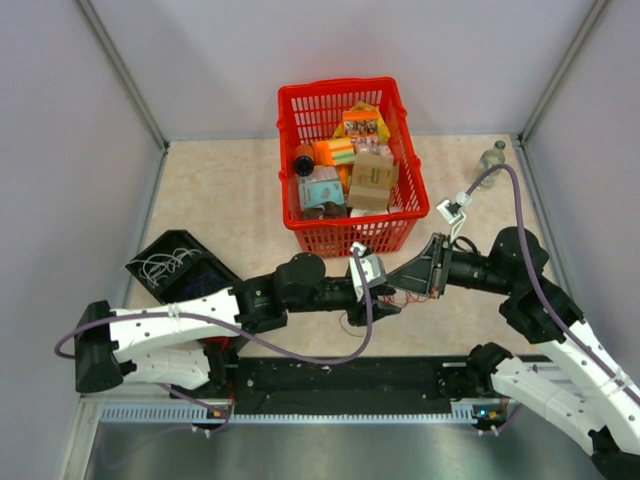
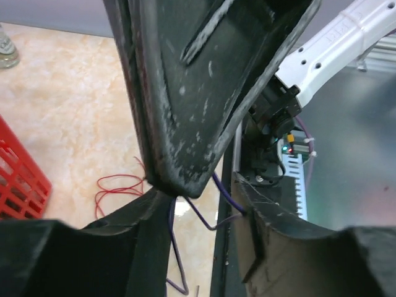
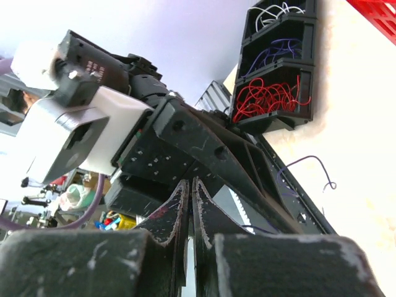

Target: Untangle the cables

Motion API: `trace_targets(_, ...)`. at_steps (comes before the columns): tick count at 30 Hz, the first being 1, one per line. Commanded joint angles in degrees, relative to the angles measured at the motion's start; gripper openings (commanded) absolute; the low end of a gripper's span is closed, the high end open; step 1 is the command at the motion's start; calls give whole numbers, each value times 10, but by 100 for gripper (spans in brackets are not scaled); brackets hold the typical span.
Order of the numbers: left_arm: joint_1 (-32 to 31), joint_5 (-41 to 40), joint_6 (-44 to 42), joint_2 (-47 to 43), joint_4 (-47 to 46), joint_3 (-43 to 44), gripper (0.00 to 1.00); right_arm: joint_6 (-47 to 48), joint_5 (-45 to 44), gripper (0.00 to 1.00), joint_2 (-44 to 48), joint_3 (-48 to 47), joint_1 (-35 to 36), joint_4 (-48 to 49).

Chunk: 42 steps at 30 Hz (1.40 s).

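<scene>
The cables are thin wires on or above the beige table in front of the basket: red loops and a purple strand. My right gripper is shut, and its tip pinches the purple strand. One end of the strand hangs down. The other end runs across to the right finger of my left gripper. The left gripper's jaws stand apart on either side of the right gripper's tip, with the strand crossing the gap.
A red basket of boxes stands just behind the grippers. A black sorting box at the left holds white, purple and red wires in separate compartments. There is a bottle at the back right and a black base strip near the arms.
</scene>
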<state>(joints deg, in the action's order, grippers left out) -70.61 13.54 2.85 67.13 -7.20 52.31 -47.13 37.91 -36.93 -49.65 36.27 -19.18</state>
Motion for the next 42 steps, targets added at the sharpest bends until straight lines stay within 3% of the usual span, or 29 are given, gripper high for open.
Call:
trace_targets(1, 0, -44, 4, -21, -30, 13, 32, -7, 12, 0, 0, -35, 6, 44)
trace_targets(4, 1, -90, 7, -39, -4, 9, 0, 1, -2, 0, 0, -34, 6, 42)
trace_targets(5, 2, -112, 9, -51, 5, 4, 0, 10, -18, 0, 2, -35, 6, 31)
trace_targets(6, 4, -130, 14, -65, 17, -3, 0, 22, -45, 9, 2, -40, 6, 8)
trace_targets(8, 12, -188, 28, -98, 48, -19, 0, 54, -126, 67, 4, -48, 6, -45)
trace_targets(9, 17, -223, 41, -116, 69, -26, 0, 68, -182, 81, 7, -53, 6, -73)
trace_targets(11, 35, -274, 72, -160, 145, -40, 0, 94, -280, 91, 10, -61, 6, -116)
trace_targets(14, 92, -350, 136, -232, 248, -51, 0, 120, -335, 92, 12, -62, 5, -127)
trace_targets(20, 302, -357, 188, -328, 367, -40, 0, 136, -324, 91, -9, -42, 4, -123)
trace_targets(28, 467, -375, 179, -229, 407, 31, 0, 125, -307, 91, -15, -11, 4, -107)
trace_targets(33, 527, -467, 210, -196, 431, 31, 0, 128, -315, 91, 2, -1, 2, -107)
trace_targets(42, 569, -464, 202, -234, 418, -10, 0, 130, -308, 91, -12, 2, -1, -107)
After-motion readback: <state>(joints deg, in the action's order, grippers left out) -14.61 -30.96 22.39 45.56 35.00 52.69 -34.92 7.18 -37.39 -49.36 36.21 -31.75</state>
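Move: The purple cable hangs from the right hand's shut tips and runs down, within about a centimetre, between the left hand's half-closed pads. For the left hand, the tray's purple compartment lies some 41 cm left, 17 cm ahead and 25 cm down, with the white compartment about 8 cm farther left and 6 cm farther out than it. The red cable lies about 15 cm ahead and 5 cm right of the right hand, some 30 cm below. The left hand finishes closing on the purple cable just under the right hand's tips; the right hand then opens wide to let go and backs off about 8 cm forward, 5 cm right and 6 cm down, turning clockwise towards the red cable. Keeping the cable pinched, the left hand sweeps some 40 cm left and 17 cm forward, nearly level until it dips a few centimetres late on, swinging about 105 degrees counter-clockwise until its fingers point forward and down at the tray. ##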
